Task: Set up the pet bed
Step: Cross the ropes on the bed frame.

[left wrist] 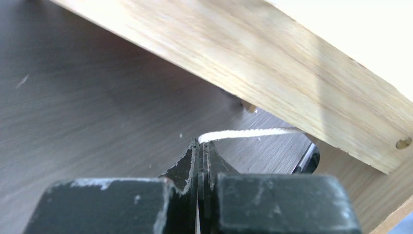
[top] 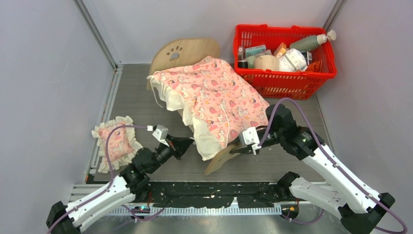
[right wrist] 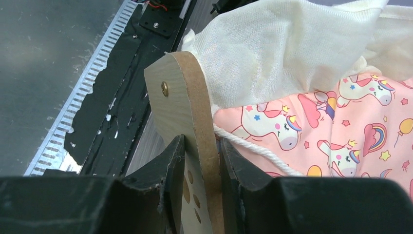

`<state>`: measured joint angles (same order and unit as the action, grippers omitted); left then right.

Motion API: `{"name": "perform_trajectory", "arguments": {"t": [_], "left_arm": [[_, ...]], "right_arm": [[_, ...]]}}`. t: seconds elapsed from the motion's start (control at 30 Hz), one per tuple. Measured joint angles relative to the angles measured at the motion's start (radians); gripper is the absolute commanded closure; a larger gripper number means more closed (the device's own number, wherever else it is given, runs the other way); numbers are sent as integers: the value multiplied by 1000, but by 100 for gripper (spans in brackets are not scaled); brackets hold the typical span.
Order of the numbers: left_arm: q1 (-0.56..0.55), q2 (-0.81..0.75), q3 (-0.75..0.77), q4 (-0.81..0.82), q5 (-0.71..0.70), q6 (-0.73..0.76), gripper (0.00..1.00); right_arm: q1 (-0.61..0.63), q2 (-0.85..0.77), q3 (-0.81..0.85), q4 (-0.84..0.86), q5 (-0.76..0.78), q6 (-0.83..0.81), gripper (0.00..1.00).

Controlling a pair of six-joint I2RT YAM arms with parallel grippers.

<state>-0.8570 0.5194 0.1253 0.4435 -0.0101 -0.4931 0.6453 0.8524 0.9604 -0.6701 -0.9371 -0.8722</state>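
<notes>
The pet bed [top: 187,51], a light plywood frame with a paw-print headboard, lies diagonally across the table with its near end raised. A pink patterned blanket [top: 214,97] with cream lining covers it. My right gripper [top: 238,147] is shut on the bed's footboard [right wrist: 180,92], one finger on each face of the board [right wrist: 200,141]. My left gripper [top: 187,144] is well above the table beside the bed's left rail [left wrist: 292,73]. Its fingers are pressed together on the end of a white cord [left wrist: 243,132] that runs under the rail [left wrist: 202,146]. A white cord [right wrist: 253,148] also lies over the blanket by the right fingers.
A small pink frilled pillow [top: 116,141] lies on the table at the left. A red basket [top: 285,78] filled with bottles and packets stands at the back right. Grey walls enclose the table on three sides.
</notes>
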Motion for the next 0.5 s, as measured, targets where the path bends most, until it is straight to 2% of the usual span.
{"name": "perform_trajectory", "arguments": {"t": [0.1,0.27,0.5], "left_arm": [[1,-81,14,-159,-60,-37,100],[1,49,116,-471,-43,-145,100],[1,249,165,-587,58,-269,100]], "right_arm": [[5,5,-18,-13,4,-9,95],[16,50,-40,-37,19,-13,95],[30,162,-81,-90,89,-13,94]]}}
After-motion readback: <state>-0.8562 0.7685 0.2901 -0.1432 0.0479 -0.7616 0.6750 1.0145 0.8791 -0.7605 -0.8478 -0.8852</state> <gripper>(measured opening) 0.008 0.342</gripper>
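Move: My left hand holds a rope end, with the left end of the raised footboard roughly 11 cm back and 8 cm to its right, at about its height. The frame's side rail runs some 7 cm to this hand's right and 3 cm ahead, slightly above it. From my right hand, which already grips the footboard, that left end is about 11 cm left, 6 cm back and 5 cm lower; the loose rope on the cover lies some 9 cm ahead and 4 cm left. I bring both hands down together. My left hand, still pinching the rope, sinks about 11 cm beside the footboard's left end, easing back a few centimetres on the way, and tips its fingers towards the floor by some 40 degrees. My right hand keeps the footboard between its fingers and lowers it almost straight down, slowly at first, then faster, its fingertips tilting further down. ##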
